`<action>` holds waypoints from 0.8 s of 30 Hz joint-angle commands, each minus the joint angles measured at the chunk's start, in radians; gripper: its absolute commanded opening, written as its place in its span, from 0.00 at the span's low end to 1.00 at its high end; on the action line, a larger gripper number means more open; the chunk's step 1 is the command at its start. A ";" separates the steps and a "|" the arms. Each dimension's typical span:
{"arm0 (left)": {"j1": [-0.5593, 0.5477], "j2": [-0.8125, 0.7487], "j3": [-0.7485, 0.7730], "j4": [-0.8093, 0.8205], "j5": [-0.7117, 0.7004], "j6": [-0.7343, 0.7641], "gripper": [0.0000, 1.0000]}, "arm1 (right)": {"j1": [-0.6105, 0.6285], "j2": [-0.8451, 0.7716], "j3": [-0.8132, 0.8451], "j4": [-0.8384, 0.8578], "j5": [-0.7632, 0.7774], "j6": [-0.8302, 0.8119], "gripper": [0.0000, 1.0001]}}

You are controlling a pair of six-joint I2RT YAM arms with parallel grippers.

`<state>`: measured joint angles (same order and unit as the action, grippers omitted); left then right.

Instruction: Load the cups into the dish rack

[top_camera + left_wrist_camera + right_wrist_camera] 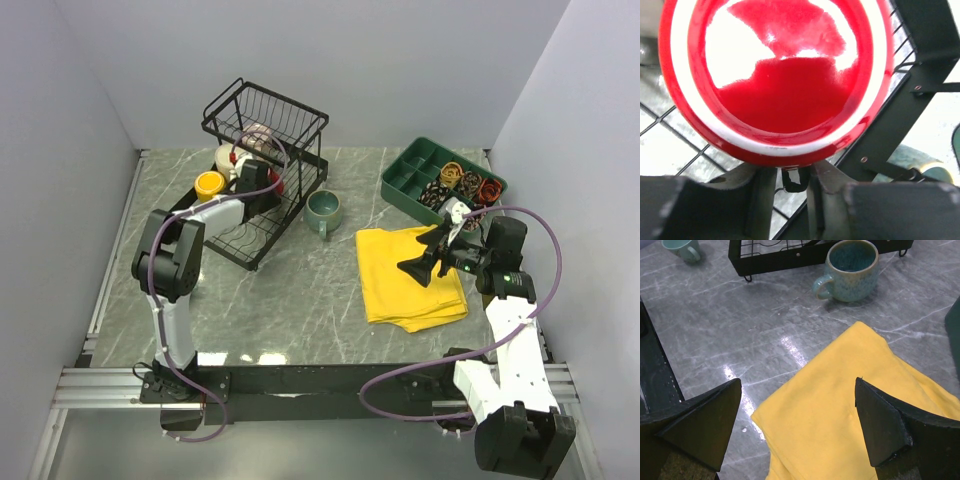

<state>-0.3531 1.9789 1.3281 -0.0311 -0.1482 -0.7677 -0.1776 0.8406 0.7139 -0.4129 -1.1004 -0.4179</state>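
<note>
A red cup (785,75) with a white rim fills the left wrist view, lying on the wire lower tier of the black dish rack (225,105). My left gripper (792,176) reaches into that tier (262,180). Its jaws stand narrow on either side of a dark glossy piece under the cup, and whether they still press it does not show. A yellow cup (210,184) and a cream cup (228,158) sit at the rack's left, a floral one (262,135) beneath the upper basket. A teal cup (323,209) (850,270) stands on the table. My right gripper (420,265) (797,425) hovers open over a yellow cloth (850,410).
The yellow cloth (410,275) lies folded at the right of the marble table. A green compartmented tray (405,175) with small items stands at the back right. A pale teal cup (682,249) shows at the far left of the right wrist view. White walls enclose the table.
</note>
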 commanded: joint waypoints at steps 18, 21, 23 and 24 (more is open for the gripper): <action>-0.015 -0.038 0.059 0.023 0.019 0.079 0.59 | -0.016 0.009 0.030 -0.018 -0.010 -0.032 1.00; -0.015 -0.078 0.027 0.066 0.021 0.091 0.60 | -0.016 0.009 0.030 -0.018 -0.010 -0.033 1.00; -0.015 -0.100 0.011 0.074 0.018 0.099 0.61 | -0.017 0.008 0.030 -0.021 -0.010 -0.035 1.00; -0.015 -0.118 0.002 0.071 0.015 0.102 0.62 | -0.017 0.008 0.030 -0.021 -0.010 -0.035 1.00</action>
<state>-0.3599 1.9739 1.3544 -0.0162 -0.1459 -0.7128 -0.1841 0.8509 0.7139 -0.4374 -1.1000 -0.4397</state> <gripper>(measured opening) 0.605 0.998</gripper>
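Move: At the lower rack, the left fingers are still close about the handle of the upturned red mug, whose middle lies about 5 cm straight ahead, roughly level with them. The white mug is some 9 cm ahead and 9 cm left, the yellow mug about 4 cm ahead and 14 cm left, the teal mug about 12 cm right and 3 cm back. From the right hand the red mug lies about 17 cm ahead, 31 cm left and 15 cm below. Letting go of the red mug's handle, the left fingers spread steadily from about a third to some three fifths open, coming clear on both sides of it. Meanwhile the hand eases about 1 cm forward and slightly right, pauses there, then starts rising, about 1.5 cm up by the end, with hardly any wrist turn. ##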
